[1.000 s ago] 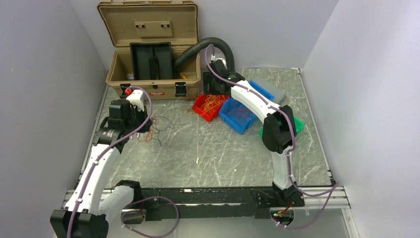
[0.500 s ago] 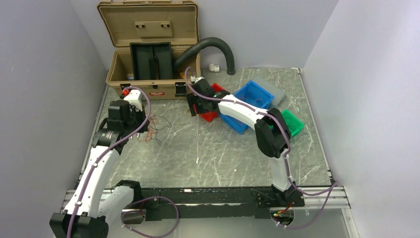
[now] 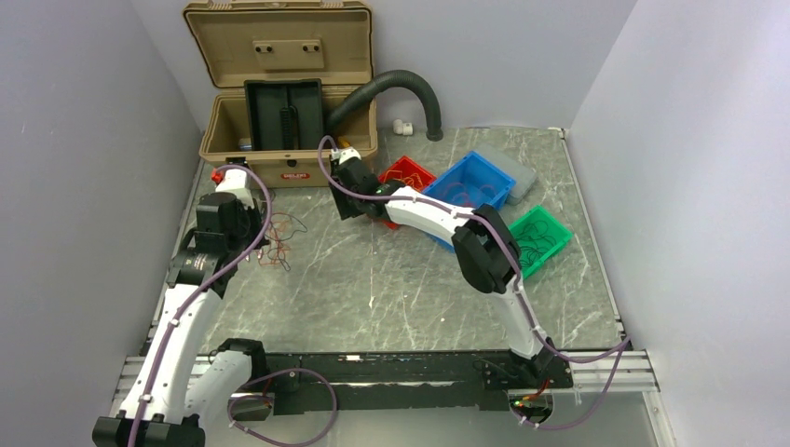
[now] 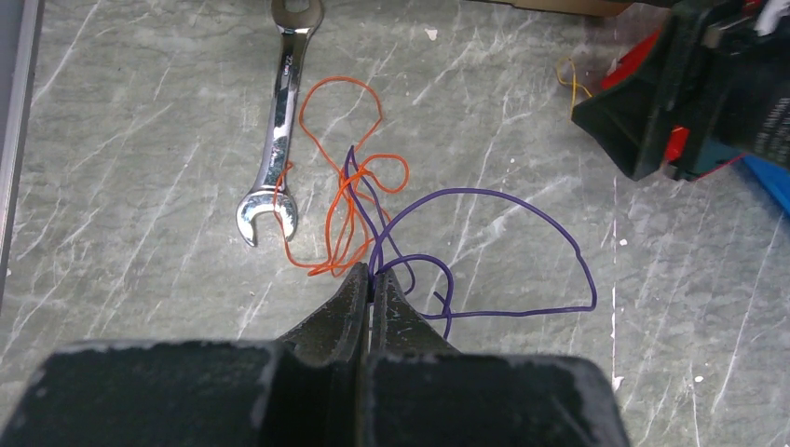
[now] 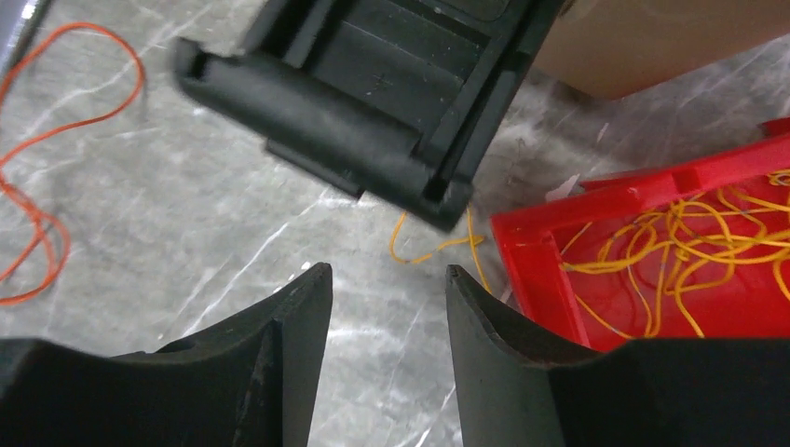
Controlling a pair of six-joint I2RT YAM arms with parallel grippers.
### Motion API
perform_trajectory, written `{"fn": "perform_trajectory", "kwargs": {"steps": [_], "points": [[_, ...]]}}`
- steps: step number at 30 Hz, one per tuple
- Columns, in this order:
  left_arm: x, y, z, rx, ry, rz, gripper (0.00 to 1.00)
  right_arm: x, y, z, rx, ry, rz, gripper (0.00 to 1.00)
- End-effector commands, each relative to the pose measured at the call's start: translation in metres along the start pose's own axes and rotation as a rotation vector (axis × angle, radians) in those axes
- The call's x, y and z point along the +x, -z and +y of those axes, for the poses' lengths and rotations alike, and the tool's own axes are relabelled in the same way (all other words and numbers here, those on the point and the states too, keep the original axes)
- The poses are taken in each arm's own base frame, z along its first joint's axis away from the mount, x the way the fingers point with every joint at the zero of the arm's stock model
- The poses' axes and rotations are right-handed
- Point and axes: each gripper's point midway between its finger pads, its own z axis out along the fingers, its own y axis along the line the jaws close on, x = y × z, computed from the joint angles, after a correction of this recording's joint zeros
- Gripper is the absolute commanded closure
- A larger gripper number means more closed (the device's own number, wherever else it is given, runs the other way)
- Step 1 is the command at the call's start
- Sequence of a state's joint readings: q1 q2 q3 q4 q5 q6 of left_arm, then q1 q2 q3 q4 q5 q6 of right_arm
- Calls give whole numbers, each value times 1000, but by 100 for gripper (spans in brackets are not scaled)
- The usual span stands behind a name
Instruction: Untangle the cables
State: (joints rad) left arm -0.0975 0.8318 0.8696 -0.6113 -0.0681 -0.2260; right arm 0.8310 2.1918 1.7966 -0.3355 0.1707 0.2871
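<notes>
The cables lie as a small loose tangle (image 3: pixel 282 244) on the table's left side. In the left wrist view it is a thin orange wire (image 4: pixel 347 191) looped through a dark purple wire (image 4: pixel 522 209). My left gripper (image 4: pixel 373 276) is shut on the purple wire where it meets the orange loops. My right gripper (image 5: pixel 387 275) hovers open over bare table by the red bin (image 5: pixel 550 270), with nothing between its fingers. A stray yellow wire (image 5: pixel 433 250) lies just ahead of it. In the top view the right gripper (image 3: pixel 348 203) sits right of the tangle.
A steel wrench (image 4: pixel 279 121) lies beside the orange loops. The red bin (image 3: pixel 407 171) holds yellow wires; a blue bin (image 3: pixel 477 183) and a green bin (image 3: pixel 538 237) stand to its right. The open tan toolbox (image 3: pixel 279 112) and ribbed hose (image 3: pixel 401 82) stand at the back.
My right arm swung left from over the bins to the table in front of the toolbox, and its jaws narrowed. My left gripper shifted slightly to the left, still holding the wire.
</notes>
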Motion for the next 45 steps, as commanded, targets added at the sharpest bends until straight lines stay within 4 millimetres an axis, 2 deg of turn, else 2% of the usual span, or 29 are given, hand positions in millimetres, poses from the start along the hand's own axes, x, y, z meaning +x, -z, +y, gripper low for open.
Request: {"fn": "perform_trajectory", "kwargs": {"steps": [1,5,8,12,14,19,25,28,31,35,38,42,45], "points": [[-3,-1,3,-14,12,-11,100,-18,-24,0,22,-7,-77,51],[-2,-2,3,-13,10,-8,100,-14,-42,-7,75,-5,-79,57],[-3,-2,3,-14,6,-8,100,-12,-47,-10,95,4,-71,65],[-3,-3,3,-11,-6,-3,100,-22,-29,-12,96,-6,-93,92],[-2,-3,2,-7,-8,0,100,-30,-13,-13,96,-18,-118,100],[-2,-3,1,3,-11,-2,100,-49,27,-28,108,-54,-170,100],[-3,-3,0,7,-13,-3,100,-64,62,-63,139,-124,-210,100],[-2,-3,0,10,-14,0,100,-66,68,-89,135,-197,-218,100],[-2,-3,0,10,-14,0,100,-59,61,-122,173,-273,-171,100],[-2,-3,0,13,-14,0,100,-35,34,-155,239,-317,-85,100],[-2,-4,-1,17,-16,1,100,-13,9,-162,273,-308,-19,100],[0,-5,-4,33,-20,11,100,11,-21,-160,269,-305,75,100],[1,-7,-10,70,-28,17,100,8,-25,-156,253,-305,84,100]]}}
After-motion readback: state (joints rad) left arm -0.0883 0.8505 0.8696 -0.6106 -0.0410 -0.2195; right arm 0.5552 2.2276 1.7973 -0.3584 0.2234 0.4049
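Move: The loose yellow cable end sticks out just outside the red bin, roughly 2 cm ahead of the right hand and 5 cm below it. The red bin's middle is about 7 cm ahead and 12 cm to the right, and the blue bin some 5 cm ahead and 26 cm right. The orange cable lies about 16 cm left and 9 cm back. From the left hand the yellow end is roughly 15 cm ahead, 19 cm right and 17 cm below. The stray yellow cable end is pinched by the right fingers, which dip about 5 cm, edging a little forward, and shut on it. The right hand then carries it up some 12 cm and to the right, then forward over the red bin's rim, turning about 20 degrees clockwise, and lowers it some 9 cm inside, still gripped. ##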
